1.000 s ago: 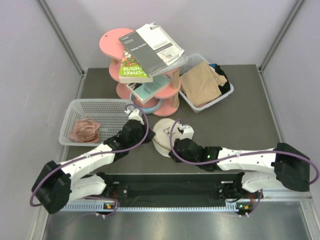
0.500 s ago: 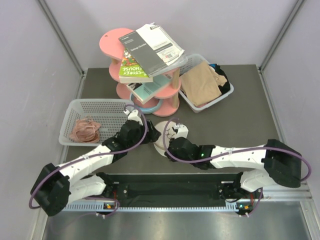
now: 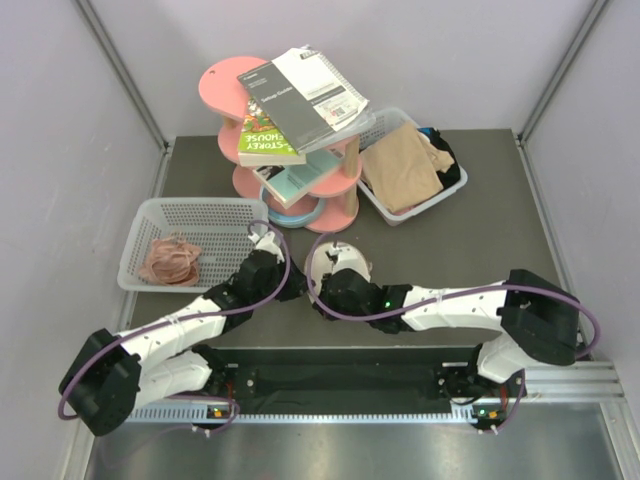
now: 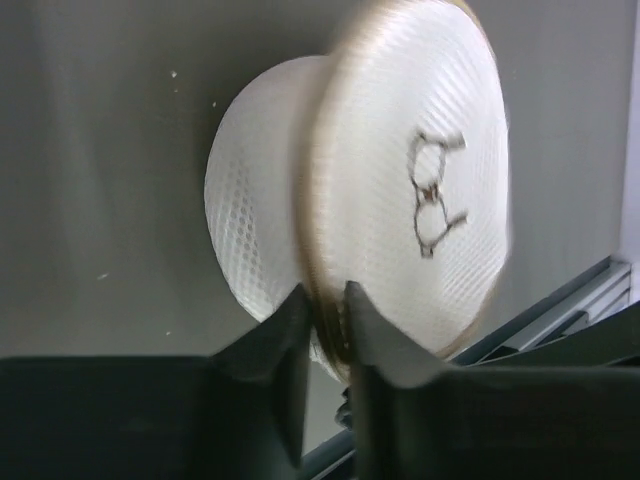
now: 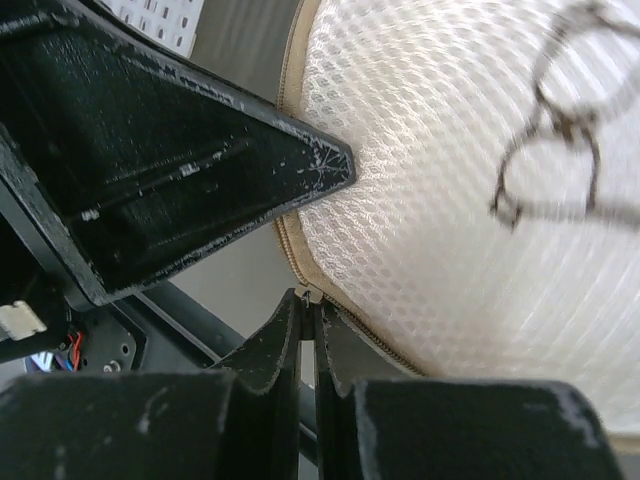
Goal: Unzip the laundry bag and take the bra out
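Observation:
The laundry bag (image 3: 337, 256) is a round cream mesh pouch with a black bra outline (image 4: 435, 195). It stands tilted on edge between my two grippers. My left gripper (image 4: 325, 295) is closing on its beige zip seam at the near left rim (image 3: 300, 287). My right gripper (image 5: 308, 302) is shut on the small metal zip pull (image 5: 306, 293) at the bag's lower edge, just right of the left fingers (image 5: 200, 170). The bra outline is visible.
A white mesh basket (image 3: 205, 215) holding a pinkish-brown bundle (image 3: 168, 262) stands at the left. Behind the bag is a pink tiered stand (image 3: 225, 85) stacked with books. A white bin (image 3: 438, 200) with tan cloth sits back right. The black base rail (image 3: 340, 380) runs along the near edge.
My left gripper opened, shifted a little and is closing again on the bag's rim. The right arm has slid left along the bag's near edge, still pinching the zip pull.

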`<state>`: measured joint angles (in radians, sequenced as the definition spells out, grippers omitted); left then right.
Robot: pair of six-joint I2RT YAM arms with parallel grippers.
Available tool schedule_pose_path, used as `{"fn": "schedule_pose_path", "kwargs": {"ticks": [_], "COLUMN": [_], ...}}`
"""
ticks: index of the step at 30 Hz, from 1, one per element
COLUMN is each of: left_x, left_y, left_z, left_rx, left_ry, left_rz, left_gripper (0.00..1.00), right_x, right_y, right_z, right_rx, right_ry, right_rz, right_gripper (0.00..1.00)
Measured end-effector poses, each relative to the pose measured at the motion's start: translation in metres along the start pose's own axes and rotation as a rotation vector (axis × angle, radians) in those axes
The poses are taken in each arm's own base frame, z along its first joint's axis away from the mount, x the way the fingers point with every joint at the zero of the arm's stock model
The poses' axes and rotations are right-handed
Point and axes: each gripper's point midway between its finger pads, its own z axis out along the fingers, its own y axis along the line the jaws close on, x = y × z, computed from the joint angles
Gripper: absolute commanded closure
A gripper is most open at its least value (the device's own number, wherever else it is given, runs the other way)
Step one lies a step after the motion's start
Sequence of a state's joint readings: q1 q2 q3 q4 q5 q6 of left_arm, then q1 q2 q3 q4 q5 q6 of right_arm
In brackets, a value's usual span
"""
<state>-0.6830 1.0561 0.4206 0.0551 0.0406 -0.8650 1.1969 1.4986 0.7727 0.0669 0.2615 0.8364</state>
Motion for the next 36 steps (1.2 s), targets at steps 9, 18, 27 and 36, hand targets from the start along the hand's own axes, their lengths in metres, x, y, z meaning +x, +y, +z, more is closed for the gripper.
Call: {"fn": "schedule_pose_path", "kwargs": {"ticks": [9, 18, 27, 36], "left_x": [-0.004, -0.006, -0.011, -0.022], "left_y": [-0.005, -0.004, 0.0, 0.0], "left_z": [0.001, 0.001, 0.0, 0.003], "left_rx": [0.018, 0.01, -0.009, -0.034], "left_ry": [-0.016, -0.026, -0.049, -0.064], "left_rz": [-0.009, -0.005, 0.021, 0.055], "left_gripper": [1.0, 1.0, 1.0, 1.0], "right_x": [0.004, 0.003, 0.007, 0.012], "right_y": [0.001, 0.003, -0.003, -0.018], "right_z": [0.002, 0.002, 0.001, -0.012], "right_rx": [-0.009, -0.015, -0.014, 0.009], "right_ry": [0.015, 0.012, 0.011, 0.001], "right_rz": [-0.004, -0.002, 0.007, 0.029], "right_gripper": [1.0, 1.0, 1.0, 1.0]}}
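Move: From the left gripper, the laundry bag's zipped rim lies practically between the half-open fingers, no more than 1 cm ahead; the bag's middle is about 6 cm ahead, 8 cm right and 3 cm lower. The pink bra in the grey basket sits some 30 cm left and 6 cm ahead of that gripper. From the right gripper, already pinching the zip tab, that spot on the rim is roughly 5 cm ahead and 3 cm left, and the bag's middle 10 cm ahead, 5 cm right. Close the left gripper on the bag's rim beside the zip and hold it there, then ease it forward about 2 cm, rising slightly. Keep the right fingers pinched on the zip tab and nearly still at first, then draw them right about 2.5 cm, a little back and down, away from the left gripper. ##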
